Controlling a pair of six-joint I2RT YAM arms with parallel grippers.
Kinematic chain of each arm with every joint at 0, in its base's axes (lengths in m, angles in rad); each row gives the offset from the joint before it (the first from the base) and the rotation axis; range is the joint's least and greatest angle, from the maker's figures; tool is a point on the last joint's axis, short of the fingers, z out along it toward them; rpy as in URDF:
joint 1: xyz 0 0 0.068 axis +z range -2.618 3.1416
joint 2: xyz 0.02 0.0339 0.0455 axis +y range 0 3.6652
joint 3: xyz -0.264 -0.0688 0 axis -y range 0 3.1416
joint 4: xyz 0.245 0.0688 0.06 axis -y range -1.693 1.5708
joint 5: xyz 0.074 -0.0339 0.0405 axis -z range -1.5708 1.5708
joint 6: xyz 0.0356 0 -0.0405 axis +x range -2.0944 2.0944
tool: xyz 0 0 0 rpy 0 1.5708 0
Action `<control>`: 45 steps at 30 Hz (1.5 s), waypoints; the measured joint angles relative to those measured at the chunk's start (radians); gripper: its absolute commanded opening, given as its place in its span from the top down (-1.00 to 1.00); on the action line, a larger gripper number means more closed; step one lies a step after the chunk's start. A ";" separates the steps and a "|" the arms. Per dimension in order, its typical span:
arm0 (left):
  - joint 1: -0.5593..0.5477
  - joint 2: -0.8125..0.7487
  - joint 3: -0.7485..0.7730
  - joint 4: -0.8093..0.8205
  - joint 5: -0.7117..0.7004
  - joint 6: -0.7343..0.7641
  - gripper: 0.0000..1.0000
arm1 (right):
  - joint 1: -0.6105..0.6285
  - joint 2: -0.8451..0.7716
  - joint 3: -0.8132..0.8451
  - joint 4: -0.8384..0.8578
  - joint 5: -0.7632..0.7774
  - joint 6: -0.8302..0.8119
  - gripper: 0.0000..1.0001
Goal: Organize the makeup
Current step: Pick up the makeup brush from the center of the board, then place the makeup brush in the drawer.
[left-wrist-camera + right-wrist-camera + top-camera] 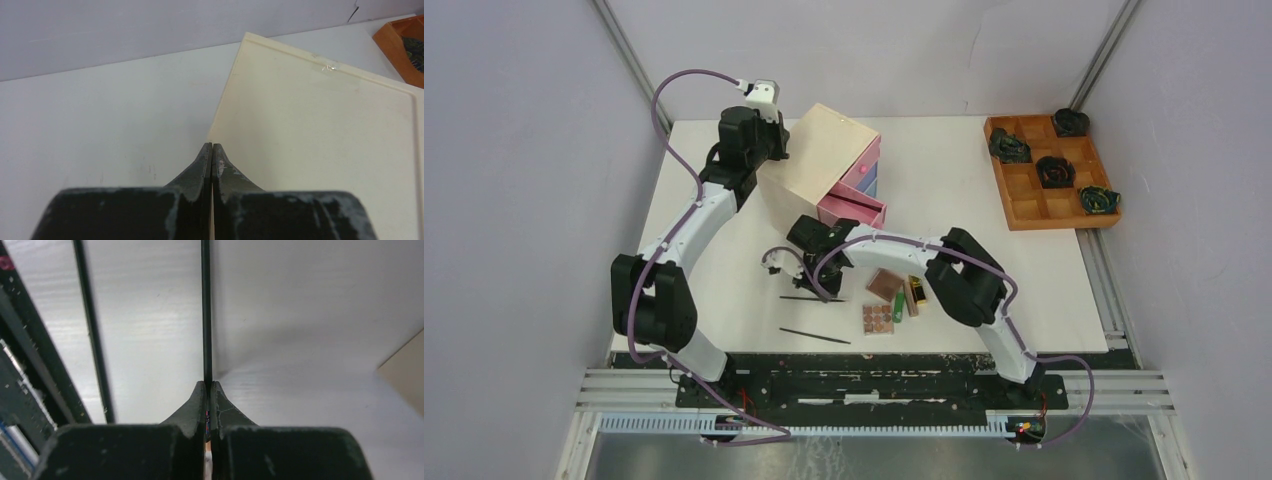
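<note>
My right gripper [208, 383] is shut on one thin black stick [206, 315], which runs straight out from its fingertips just over the white table. In the top view that gripper [810, 288] is at the stick [816, 298], left of the other makeup. A second black stick [814, 335] lies nearer the front edge, and it also shows in the wrist view [92, 330]. Two brown palettes [884, 285] [877, 318], a green tube [898, 307] and a gold tube [912, 300] lie together. My left gripper [212, 145] is shut and empty at the edge of the chest's top.
The pale wooden chest [824, 160] stands at the back with a top pink drawer [852, 208] pulled open toward the makeup. Its top [320, 135] fills most of the right half of the left wrist view. An orange-brown grid tray [1049, 170] with dark coiled objects sits at the back right.
</note>
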 measured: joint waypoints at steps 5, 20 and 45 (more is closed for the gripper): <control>0.000 0.000 0.000 0.000 0.000 0.000 0.94 | 0.035 -0.086 -0.026 -0.101 0.021 0.018 0.99; 0.002 0.000 0.000 0.000 0.006 -0.001 0.94 | 0.071 -0.340 0.248 -0.401 0.182 0.047 0.99; 0.003 -0.005 -0.004 0.000 0.009 -0.001 0.94 | -0.117 -0.312 0.554 -0.645 0.517 -0.026 0.99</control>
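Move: Right under the right hand, the makeup brush is already pinched close to the table top. The open pink drawer it is taken to lies about 14 cm ahead, 5 cm to the right and some 14 cm up, with the cabinet's middle about 25 cm ahead and 2 cm left. The second brush lies roughly 8 cm back and 2 cm left. From the left hand the drawer is about 11 cm back, 15 cm right and 9 cm lower. Keeping the brush pinched, the right hand first rises steeply, easing some 4 cm back and a little right, then swings forward and right as it nears its full height of roughly 29 cm, up to the open pink drawer, sinking a couple of centimetres at the end. On the way the wrist turns about 35 degrees, swinging the downward fingers forward and clockwise. ##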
